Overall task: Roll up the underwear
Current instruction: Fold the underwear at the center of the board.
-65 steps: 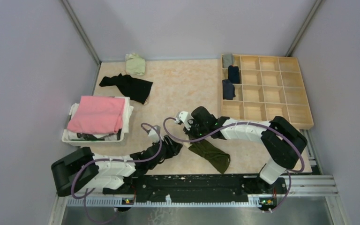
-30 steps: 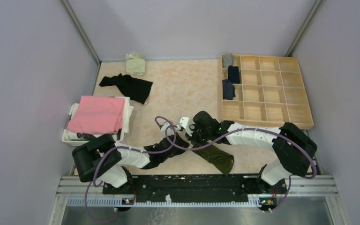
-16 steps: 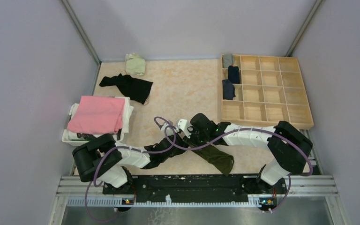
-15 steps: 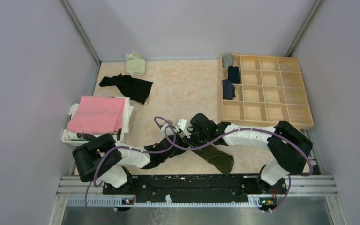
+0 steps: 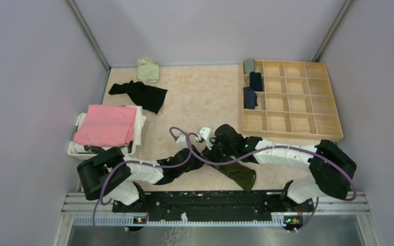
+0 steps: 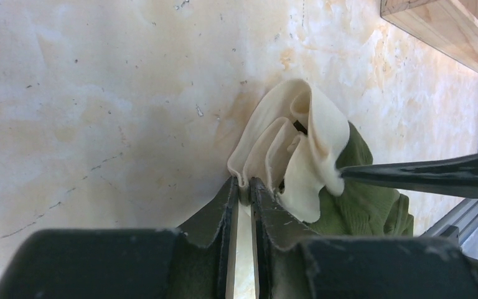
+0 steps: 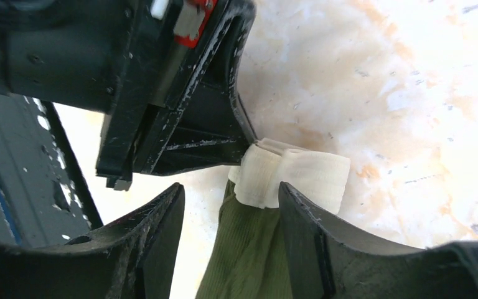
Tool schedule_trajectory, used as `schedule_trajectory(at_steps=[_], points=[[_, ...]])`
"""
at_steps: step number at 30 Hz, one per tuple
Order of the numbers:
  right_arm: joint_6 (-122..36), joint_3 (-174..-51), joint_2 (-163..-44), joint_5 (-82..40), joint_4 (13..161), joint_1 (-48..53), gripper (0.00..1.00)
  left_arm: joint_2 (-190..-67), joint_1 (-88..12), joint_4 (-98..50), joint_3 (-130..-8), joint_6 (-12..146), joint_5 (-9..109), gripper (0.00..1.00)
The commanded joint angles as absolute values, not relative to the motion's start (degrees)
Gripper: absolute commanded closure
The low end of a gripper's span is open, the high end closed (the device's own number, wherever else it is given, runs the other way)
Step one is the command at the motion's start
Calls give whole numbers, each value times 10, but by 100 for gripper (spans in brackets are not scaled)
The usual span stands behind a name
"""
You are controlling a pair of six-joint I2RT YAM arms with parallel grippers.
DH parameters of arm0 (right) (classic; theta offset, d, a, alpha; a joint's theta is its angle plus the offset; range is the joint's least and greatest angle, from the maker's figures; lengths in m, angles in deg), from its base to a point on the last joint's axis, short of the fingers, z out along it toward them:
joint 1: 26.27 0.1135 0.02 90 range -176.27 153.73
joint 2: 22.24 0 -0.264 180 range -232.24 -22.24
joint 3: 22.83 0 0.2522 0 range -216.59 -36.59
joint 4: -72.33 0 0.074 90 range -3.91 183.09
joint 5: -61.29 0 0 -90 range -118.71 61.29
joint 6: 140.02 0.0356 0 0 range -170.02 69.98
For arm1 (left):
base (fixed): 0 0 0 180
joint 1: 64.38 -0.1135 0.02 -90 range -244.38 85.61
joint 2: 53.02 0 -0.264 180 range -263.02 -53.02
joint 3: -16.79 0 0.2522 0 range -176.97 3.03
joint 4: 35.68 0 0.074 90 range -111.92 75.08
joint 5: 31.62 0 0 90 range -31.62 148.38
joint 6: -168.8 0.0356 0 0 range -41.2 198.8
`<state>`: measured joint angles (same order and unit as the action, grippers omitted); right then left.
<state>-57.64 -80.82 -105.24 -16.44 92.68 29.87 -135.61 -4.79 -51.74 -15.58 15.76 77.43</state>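
An olive green underwear (image 5: 241, 174) with a cream waistband (image 6: 305, 143) lies stretched out near the table's front middle. My left gripper (image 6: 243, 185) is shut on a fold of the waistband, pinching it just above the tabletop. My right gripper (image 7: 230, 190) is open and straddles the olive fabric (image 7: 249, 249) just below the waistband (image 7: 299, 174), its jaws apart with the cloth loose between them. In the top view the two grippers meet tip to tip, left (image 5: 201, 152) and right (image 5: 213, 152). One right finger (image 6: 423, 174) crosses the left wrist view beside the waistband.
A wooden compartment tray (image 5: 292, 102) stands at the back right with rolled underwear (image 5: 250, 97) in its left column. A white basket (image 5: 74, 151) holding a folded pink cloth (image 5: 107, 125) is at the left. A dark garment (image 5: 141, 93) and a pale green one (image 5: 148, 70) lie behind.
My right gripper has opened from shut and let go of the underwear, and its arm has shifted slightly right. The left gripper has shut on the waistband.
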Motion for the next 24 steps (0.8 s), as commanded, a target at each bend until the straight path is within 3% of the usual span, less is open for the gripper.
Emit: schedule_trajectory(at_steps=[1,6,13,16,22,24], points=[[-515,-800,-985,-191,893,302,43,-1346,-48,-469,-148,173,774,80],[-448,-771,-944,-212,871,285,43,-1341,-48,-463,-149,175,771,80],[-378,-733,-927,-212,825,230,51,-1346,-48,-465,-151,175,768,80],[-349,-740,-924,-243,835,213,60,-1344,-48,-464,-151,175,765,80],[-307,-768,-942,-329,893,208,89,-1348,-48,-464,-156,179,763,80],[-304,-775,-958,-350,905,208,94,-1348,-48,-464,-158,179,761,80]])
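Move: The right hand, open, hangs almost straight over the underwear's cream waistband, some 4 cm above it; the olive underwear's middle lies about 7 cm right, 6 cm back and 5 cm below. The compartment tray's middle is about 30 cm right and 21 cm ahead, its nearest navy roll 15 cm right and 22 cm ahead. From the left hand, already pinching the waistband's edge, the underwear's middle is roughly 10 cm right and 4 cm back. Right hand rises off the waistband, swings 7 cm forward-right, turning clockwise and closing; left keeps its pinch. ##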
